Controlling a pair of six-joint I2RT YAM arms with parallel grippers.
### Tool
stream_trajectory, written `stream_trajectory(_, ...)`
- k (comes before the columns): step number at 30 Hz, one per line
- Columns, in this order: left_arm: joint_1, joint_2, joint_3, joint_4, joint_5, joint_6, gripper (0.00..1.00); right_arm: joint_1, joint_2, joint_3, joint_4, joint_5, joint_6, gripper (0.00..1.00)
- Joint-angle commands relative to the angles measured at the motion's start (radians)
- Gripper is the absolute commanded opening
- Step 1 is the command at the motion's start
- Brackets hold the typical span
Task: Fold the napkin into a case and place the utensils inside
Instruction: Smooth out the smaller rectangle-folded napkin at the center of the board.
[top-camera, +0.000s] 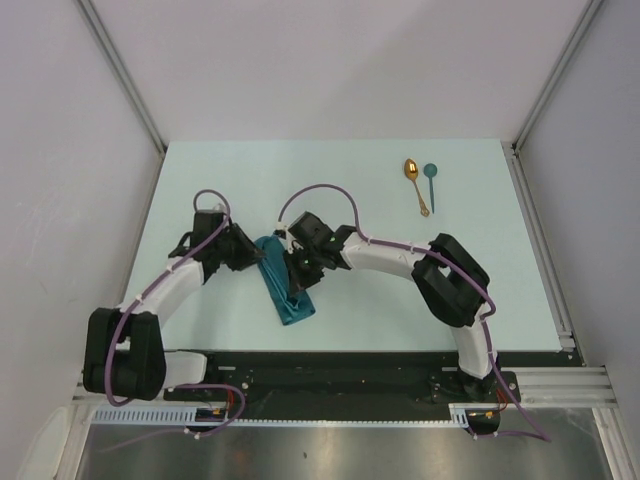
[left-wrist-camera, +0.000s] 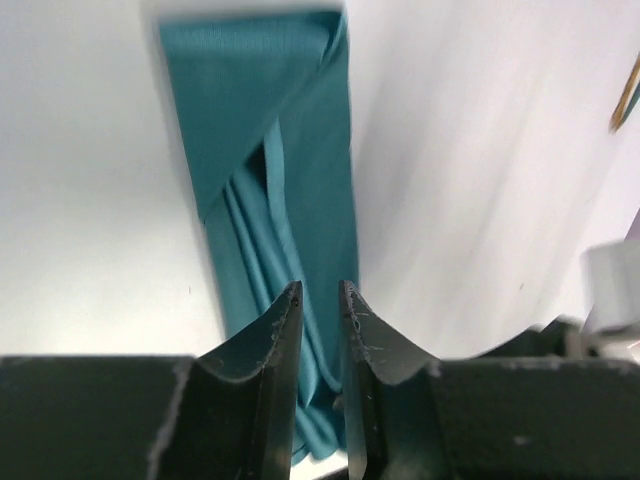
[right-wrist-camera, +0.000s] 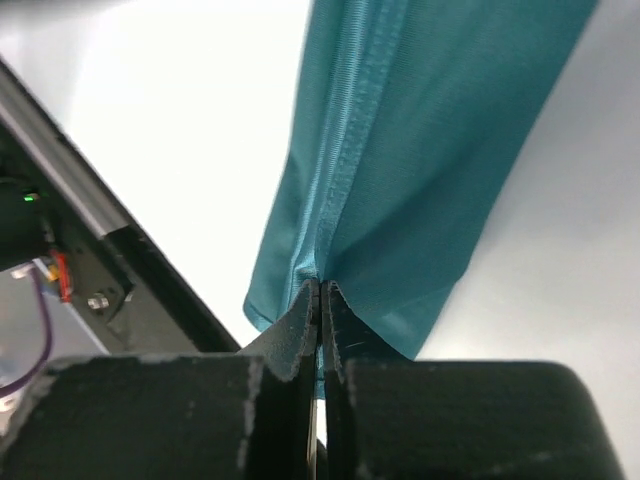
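Observation:
The teal napkin (top-camera: 284, 297) lies near the table's middle as a narrow folded strip, running from the far left toward the near edge. My right gripper (top-camera: 297, 281) is shut on it: in the right wrist view its tips (right-wrist-camera: 321, 285) pinch the stitched hem of the napkin (right-wrist-camera: 430, 150), which puckers there. My left gripper (top-camera: 258, 253) is at the strip's far end. In the left wrist view its jaws (left-wrist-camera: 320, 290) stand a little apart over the loose folds of the napkin (left-wrist-camera: 270, 150). The gold spoon (top-camera: 415, 185) and the teal spoon (top-camera: 431, 180) lie side by side at the far right.
The black base rail (top-camera: 330, 372) runs along the near edge, just past the strip's near end. A metal frame rail (top-camera: 545, 262) borders the table on the right. Grey walls close in the left, right and far sides.

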Motion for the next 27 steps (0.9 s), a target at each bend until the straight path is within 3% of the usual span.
stream_trajectory(1, 0.022, 0.052, 0.118, -0.041, -0.037, 0.024, 0.25, 0.017, 0.023, 0.041, 0.057, -0.064, 0.033, 0.0)
stream_trajectory(4, 0.026, 0.117, 0.16, -0.035, -0.029, 0.026, 0.25, 0.015, 0.051, 0.038, 0.065, -0.073, 0.034, 0.0)
stream_trajectory(8, 0.026, 0.21, 0.225, -0.046, -0.049, 0.062, 0.32, 0.008, 0.08, 0.032, 0.076, -0.093, 0.03, 0.01)
stream_trajectory(15, 0.024, 0.293, 0.315, -0.097, -0.101, 0.118, 0.35, -0.061, 0.052, -0.01, 0.191, -0.222, 0.093, 0.3)
stream_trajectory(20, 0.024, 0.28, 0.324, -0.11, -0.121, 0.122, 0.31, -0.112, 0.026, -0.02, 0.29, -0.357, 0.175, 0.43)
stream_trajectory(27, 0.026, 0.316, 0.378, -0.169, -0.12, 0.15, 0.29, -0.157, 0.075, 0.122, 0.287, -0.312, 0.175, 0.46)
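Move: The napkin's narrow folded strip runs between the hands, its far end about 8 cm ahead of the left hand, 2 cm to its right and some 4 cm below. The right hand already has its fingers shut on the raised fold in the nearer half; the napkin's middle is roughly 3 cm ahead of it, 2 cm to its left and 2 cm below, the near end about 5 cm back and 1 cm to its right. The napkin's raised fold is carried slightly left and back in the right fingers, then lowered about 2 cm as they open and let go; the right hand lifts clear and goes some 5 cm forward above the strip, tilting about 20 degrees. The left hand reaches some 6 cm forward towards the far end, rising briefly then sinking, fingers still partly open. ##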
